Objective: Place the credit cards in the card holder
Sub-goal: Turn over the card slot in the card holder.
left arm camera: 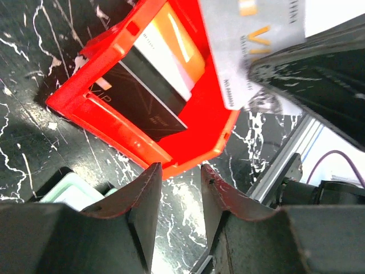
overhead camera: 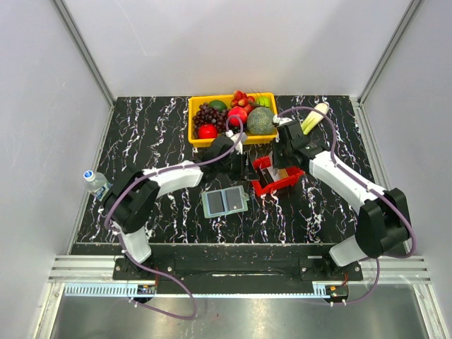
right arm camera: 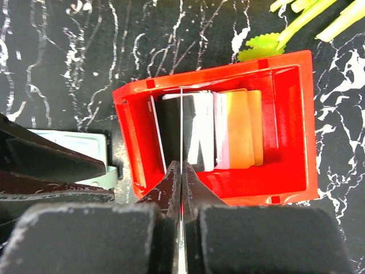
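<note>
The card holder [overhead camera: 224,202] lies open on the black marble table, grey-green; its pale edge also shows in the left wrist view [left arm camera: 67,192] and the right wrist view [right arm camera: 77,146]. Credit cards stand in a red basket [overhead camera: 281,183]: a dark card [right arm camera: 170,131], a whitish card [right arm camera: 201,134] and an orange card [right arm camera: 239,130]. My right gripper [right arm camera: 181,166] is shut on a whitish card, seen edge-on [right arm camera: 181,123] over the basket and face-on in the left wrist view [left arm camera: 245,40]. My left gripper [left arm camera: 179,171] stands open with nothing between its fingers, just outside the basket's rim [left arm camera: 142,154].
A yellow crate of fruit [overhead camera: 212,141] stands at the back of the table. A green-stalked vegetable [overhead camera: 314,116] lies at the back right, and a plastic bottle [overhead camera: 95,182] at the left edge. Green leaves [right arm camera: 259,47] lie beyond the red basket.
</note>
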Controlling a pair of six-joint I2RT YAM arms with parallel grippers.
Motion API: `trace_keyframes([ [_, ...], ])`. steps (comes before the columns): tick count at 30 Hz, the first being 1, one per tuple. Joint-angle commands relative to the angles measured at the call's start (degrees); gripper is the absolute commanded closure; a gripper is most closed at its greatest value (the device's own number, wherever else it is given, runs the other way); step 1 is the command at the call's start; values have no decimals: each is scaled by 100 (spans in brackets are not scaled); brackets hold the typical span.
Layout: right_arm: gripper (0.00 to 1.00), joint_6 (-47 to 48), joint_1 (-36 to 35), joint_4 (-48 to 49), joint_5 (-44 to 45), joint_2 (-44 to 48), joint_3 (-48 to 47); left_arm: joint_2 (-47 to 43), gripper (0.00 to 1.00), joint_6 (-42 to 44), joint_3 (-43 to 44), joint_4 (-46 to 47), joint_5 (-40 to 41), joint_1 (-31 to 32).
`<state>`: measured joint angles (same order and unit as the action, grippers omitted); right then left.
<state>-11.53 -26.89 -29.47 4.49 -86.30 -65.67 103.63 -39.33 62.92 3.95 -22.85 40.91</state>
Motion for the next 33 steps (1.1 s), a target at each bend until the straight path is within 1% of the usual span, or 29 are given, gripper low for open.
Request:
trace_keyframes([
  [1, 100, -481, 9, 301, -431, 403, -61, -809, 61, 250, -68, 28, 421, -12],
  [5, 100, -859, 9, 731, -1080, 526, 177, -1371, 53, 417, -410, -323, 904, -21],
  [9, 100, -1105, -44, 1144, -1757, 588, 423, -2004, 44, 426, -1051, -587, 1545, -39],
  [11, 100, -1193, -166, 1312, -1820, 641, 546, -2267, 43, 330, -1394, -640, 1652, -83],
  [15, 100, -1395, -474, 1655, -1969, 650, 880, -2882, 40, 5, -2247, -421, 1819, -100],
  [19, 100, -1554, -685, 1989, -2022, 650, 1179, -3410, 33, -285, -2968, -52, 1968, -109],
  [24, 100, -1598, -826, 2314, -2233, 466, 1276, -3850, 22, -365, -3399, 27, 2267, -118],
  [25, 100, -1581, -852, 2367, -2251, 413, 1276, -3955, 18, -399, -3470, 53, 2459, -127],
  [27, 100, -1545, -870, 2420, -2277, 334, 1267, -4114, 12, -426, -3593, 150, 2583, -127],
  [29, 100, -1528, -888, 2472, -2347, 255, 1258, -4193, 9, -461, -3663, 194, 2637, -144],
  [33, 100, -1528, -949, 2534, -2514, 18, 1188, -4211, 11, -584, -3777, 378, 2497, -162],
])
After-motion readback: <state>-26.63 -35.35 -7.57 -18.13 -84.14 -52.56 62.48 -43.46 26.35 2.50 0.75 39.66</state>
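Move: The open card holder lies flat about 10 cm to the left hand's left, 9 cm nearer the base and 9 cm below. From the left hand, the red box is about 10 cm to the right and roughly level fore and aft; the fruit tray is some 22 cm ahead, 6 cm left. From the right hand, already holding a card, the holder is about 18 cm left, 12 cm back and 12 cm below; the red box is almost underneath, 3 cm right. The card, still pinched in the right fingers, is carried about 12 cm left and some 7 cm back from above the red box towards the holder, the wrist swinging some 30 degrees so the fingers lean more leftward. The left hand clears the way, arching up about 6 cm, then travelling left and back and down again over the holder's left part while its fingers open wide. ##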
